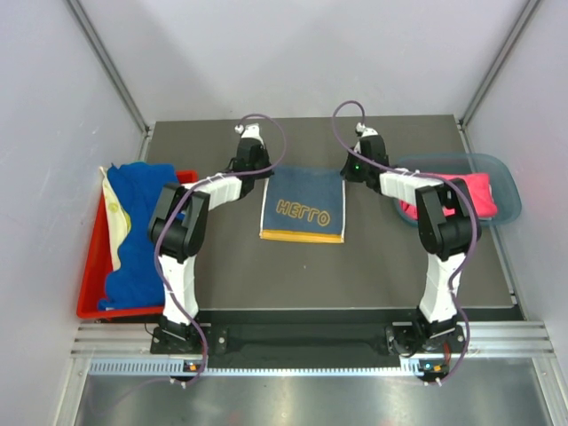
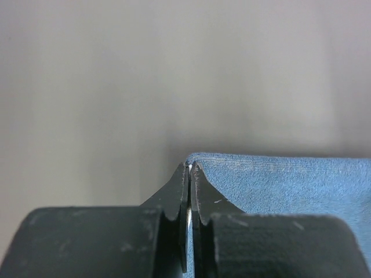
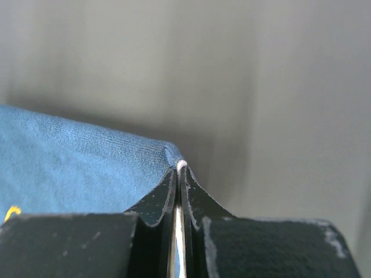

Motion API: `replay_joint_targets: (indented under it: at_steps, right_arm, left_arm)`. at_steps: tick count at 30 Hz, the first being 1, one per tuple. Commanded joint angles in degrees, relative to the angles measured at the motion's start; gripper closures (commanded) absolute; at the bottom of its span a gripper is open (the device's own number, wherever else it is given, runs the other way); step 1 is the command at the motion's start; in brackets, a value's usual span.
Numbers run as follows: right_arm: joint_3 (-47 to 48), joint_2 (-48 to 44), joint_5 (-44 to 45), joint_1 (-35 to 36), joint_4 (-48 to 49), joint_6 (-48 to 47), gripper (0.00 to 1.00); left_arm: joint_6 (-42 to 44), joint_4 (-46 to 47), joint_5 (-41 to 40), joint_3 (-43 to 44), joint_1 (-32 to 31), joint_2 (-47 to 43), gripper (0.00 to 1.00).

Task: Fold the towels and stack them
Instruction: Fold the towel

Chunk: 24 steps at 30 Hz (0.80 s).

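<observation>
A navy towel with yellow "HELLO" lettering and a yellow near hem lies flat at the table's middle. My left gripper is at its far left corner and my right gripper at its far right corner. In the left wrist view the left gripper is shut, pinching the corner of the blue cloth. The right wrist view shows the right gripper shut the same way on the other corner of the cloth. A royal blue towel and a cream towel lie in a heap at the left. A hot pink towel lies at the right.
The red tray at the left table edge holds the blue and cream towels. The translucent teal bin at the right edge holds the pink one. Slanted frame posts and grey walls close in the back.
</observation>
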Motion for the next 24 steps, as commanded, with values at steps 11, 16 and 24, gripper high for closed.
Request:
replay_joint_targets:
  at_steps: [11, 16, 24]
  right_arm:
    - [-13.47, -17.03, -3.0, 0.47, 8.62, 1.5, 1.0]
    - [-19.71, -20.56, -3.35, 1.18, 8.71, 3.25, 1.0]
    - [-27.36, -24.95, -2.12, 3.9, 9.32, 6.15, 1.0]
  left_arm:
    - [-2.4, 10.97, 3.72, -14.65, 0.41, -14.1, 1.0]
    - [-3.54, 10.88, 6.97, -19.92, 0.32, -17.18, 1.0]
    - [-5.57, 11.41, 7.68, -29.06, 0.23, -23.42, 1.0]
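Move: Behind both closed grippers, which already hold the dark blue HELLO towel's far corners a few centimetres off the table, lies its near yellow hem. Its middle is about 20 cm back and 12 cm right of the left hand, and some 20 cm back and 14 cm left of the right, roughly 5 cm lower. The lettering lies 12 cm back from the left hand and 12 cm to its right. The pink towel sits about 35 cm right of the right hand and 6 cm back. Drawing back together in an arc towards the yellow hem, both hands carry the pinched far edge of the towel some 10 cm over its own body. On the way the left hand rises about 2 cm and the right about 4, then both sink most of the way again; the fingers keep their hold and the wrists barely turn. ##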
